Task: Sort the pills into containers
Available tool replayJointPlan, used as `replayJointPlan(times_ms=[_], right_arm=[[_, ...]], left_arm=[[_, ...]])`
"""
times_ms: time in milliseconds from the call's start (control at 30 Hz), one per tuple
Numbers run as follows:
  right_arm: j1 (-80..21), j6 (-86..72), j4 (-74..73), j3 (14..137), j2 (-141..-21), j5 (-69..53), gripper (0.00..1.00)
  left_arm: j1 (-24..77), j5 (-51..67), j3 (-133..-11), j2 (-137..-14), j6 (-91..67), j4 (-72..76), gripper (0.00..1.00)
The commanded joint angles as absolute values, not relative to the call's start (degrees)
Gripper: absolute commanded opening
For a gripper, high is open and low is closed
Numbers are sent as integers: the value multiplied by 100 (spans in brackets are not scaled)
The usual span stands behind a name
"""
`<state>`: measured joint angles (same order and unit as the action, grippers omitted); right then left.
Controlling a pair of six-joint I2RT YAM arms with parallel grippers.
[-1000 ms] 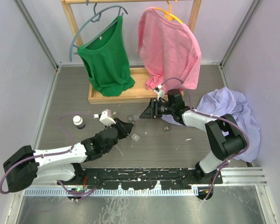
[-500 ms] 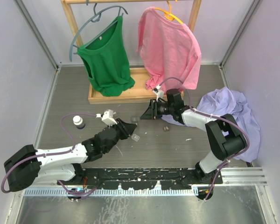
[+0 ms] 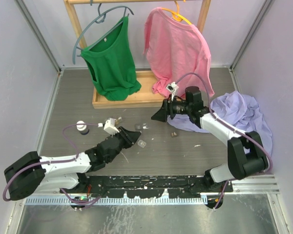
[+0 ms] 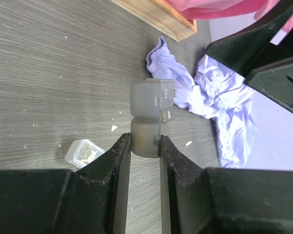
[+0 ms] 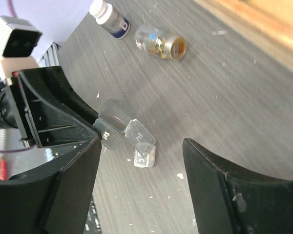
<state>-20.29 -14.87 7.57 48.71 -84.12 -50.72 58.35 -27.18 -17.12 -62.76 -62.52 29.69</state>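
Note:
My left gripper [image 4: 144, 142] is shut on a small brownish container [image 4: 145, 137]. Its frosted lid [image 4: 153, 99] is flipped up. The same tub [image 5: 111, 133] shows in the right wrist view, beside the left fingers [image 5: 63, 122]. A clear container [image 3: 142, 143] rests on the table just right of it, lid closed, with yellowish pills [image 4: 87, 153] inside. My right gripper [image 3: 158, 116] hangs open above the table, nothing between its fingers. In its own view the clear container [image 5: 144, 155] lies below the open right gripper [image 5: 140, 145].
A white-capped pill bottle [image 3: 81, 126] stands at the left. A glass vial [image 3: 140, 126] lies on its side. Another small dark tub [image 3: 174, 133] sits by the purple cloth [image 3: 239, 114]. White specks [image 3: 197, 145] dot the table. A wooden clothes rack [image 3: 127, 100] holds shirts at the back.
My right gripper has opened and drawn back to the right, away from the glass vial. The left gripper has shifted slightly with the brownish container still in it.

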Motion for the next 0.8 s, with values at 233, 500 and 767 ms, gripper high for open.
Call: replayJointPlan(times_ms=[233, 500, 767], right_arm=[[-1796, 986, -570, 5427, -8146, -5487, 75], [-1778, 1644, -1364, 5706, -8230, -4691, 74], [-1507, 1801, -1483, 5645, -8073, -4700, 74]], left_arm=[[5543, -2437, -1937, -6890, -7031, 3954, 0], [5614, -2393, -2618, -8198, -7690, 4141, 0], [5961, -2973, -3190, -9206, -8260, 3914, 0]])
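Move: The right gripper, open and empty, has the Thur compartment on the table about 7 cm to its right, 6 cm back and 13 below; the joined compartments in the left fingers are some 8 cm to its left, 4 back and 3 lower. From the left gripper, holding those, the Thur compartment is about 18 cm right, 4 ahead and 10 below, with the clear compartment nearly underneath, 2 cm right and 1 ahead. Keep the left fingers shut on the joined compartments and carry them right about 6 cm, sinking 4 and easing forward, over the clear compartment towards the Thur one, fingertips tipping down a little. Lift the open right gripper briefly, then bring it down and about 4 cm right towards the Thur compartment, pointing its fingers more downward. ##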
